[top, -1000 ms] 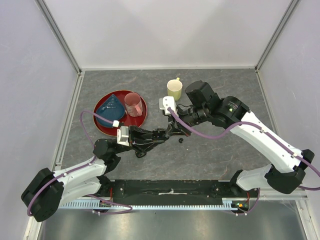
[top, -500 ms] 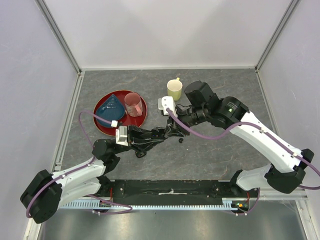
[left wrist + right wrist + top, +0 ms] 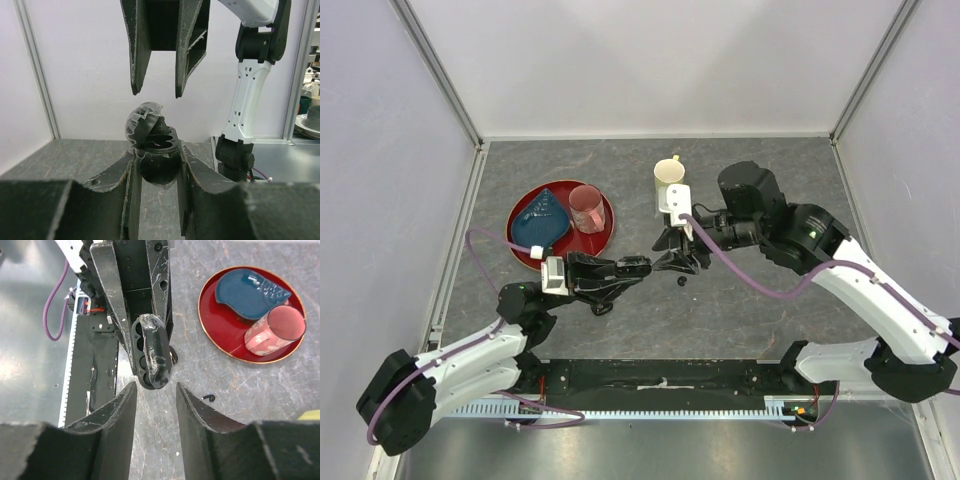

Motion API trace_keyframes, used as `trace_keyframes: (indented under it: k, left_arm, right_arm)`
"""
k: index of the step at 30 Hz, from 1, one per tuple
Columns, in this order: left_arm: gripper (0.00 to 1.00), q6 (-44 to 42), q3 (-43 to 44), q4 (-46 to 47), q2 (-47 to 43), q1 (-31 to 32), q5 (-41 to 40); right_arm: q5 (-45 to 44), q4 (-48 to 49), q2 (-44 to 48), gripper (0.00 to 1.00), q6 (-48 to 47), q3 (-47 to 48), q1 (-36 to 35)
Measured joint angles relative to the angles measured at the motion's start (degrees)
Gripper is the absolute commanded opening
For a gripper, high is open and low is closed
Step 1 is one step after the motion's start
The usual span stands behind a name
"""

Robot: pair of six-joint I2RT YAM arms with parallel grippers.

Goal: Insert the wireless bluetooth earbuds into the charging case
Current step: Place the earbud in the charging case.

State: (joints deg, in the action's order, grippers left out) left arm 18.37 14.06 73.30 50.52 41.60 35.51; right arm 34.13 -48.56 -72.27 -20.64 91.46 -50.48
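The black charging case (image 3: pixel 157 162) stands with its lid (image 3: pixel 142 122) swung open, and my left gripper (image 3: pixel 156 152) is shut on its lower half. Seen from the right wrist, the case (image 3: pixel 151 357) shows dark cavities; I cannot tell whether an earbud sits in them. My right gripper (image 3: pixel 156 390) hangs open just off the case with nothing between its fingers, and from above it is (image 3: pixel 672 262) right of the case (image 3: pixel 642 264). One tiny black earbud (image 3: pixel 209 398) lies loose on the table, below the right gripper in the top view (image 3: pixel 681 281).
A red plate (image 3: pixel 525 255) at the left carries a blue cone-shaped piece (image 3: pixel 542 220) and a pink cup (image 3: pixel 586 208). A yellow mug (image 3: pixel 668 175) stands behind the right gripper. A small dark thing (image 3: pixel 600 308) lies beside the left arm.
My right gripper has opened and risen a little, just off the case. The left gripper, still holding the case, has shifted slightly left.
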Motion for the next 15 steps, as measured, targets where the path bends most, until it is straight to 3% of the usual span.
trace_keyframes:
  k: [1, 3, 7, 15]
  left_arm:
    - [0.02, -0.2, -0.02, -0.15, -0.52, 0.0, -0.28]
    - [0.02, -0.9, -0.22, -0.72, -1.62, 0.0, -1.22]
    - [0.02, -2.25, -0.72, -2.36, -3.54, 0.0, -3.23]
    - [0.02, -3.54, -1.4, -4.26, -5.6, 0.0, -6.05]
  right_arm:
    - [-0.15, 0.96, 0.76, 0.53, 0.42, -0.57, 0.0]
    - [-0.83, 3.54, 2.75, 0.55, 1.42, -2.27, 0.0]
    - [-4.0, 8.55, 7.91, 0.74, 4.52, -6.23, 0.0]
    - [-17.62, 18.03, 14.88, 0.81, 12.07, -12.87, 1.05]
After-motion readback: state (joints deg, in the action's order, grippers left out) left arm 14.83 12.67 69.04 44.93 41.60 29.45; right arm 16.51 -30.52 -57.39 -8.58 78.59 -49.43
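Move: Just off the right fingertips, about 4 cm to their left and 3 cm below, level fore and aft, sits the open charging case. The left hand grips that case roughly 1 cm to the right of its hand point and 1 cm above. Some 30 cm below the right hand on the table lie two loose black earbuds: the near earbud about 9 cm ahead and 5 cm to the right, the plate-side earbud about 11 cm ahead and 3 cm to the left. Backing away empty from the charging case, the right hand rises about 4 cm, swings about as far to the right and then curves forward, its fingers opening wide while the wrist yaws clockwise some 20 degrees and the fingertips tip up. The left hand keeps its pinch on the case and draws it slightly left and forward, turning a little counter-clockwise. ##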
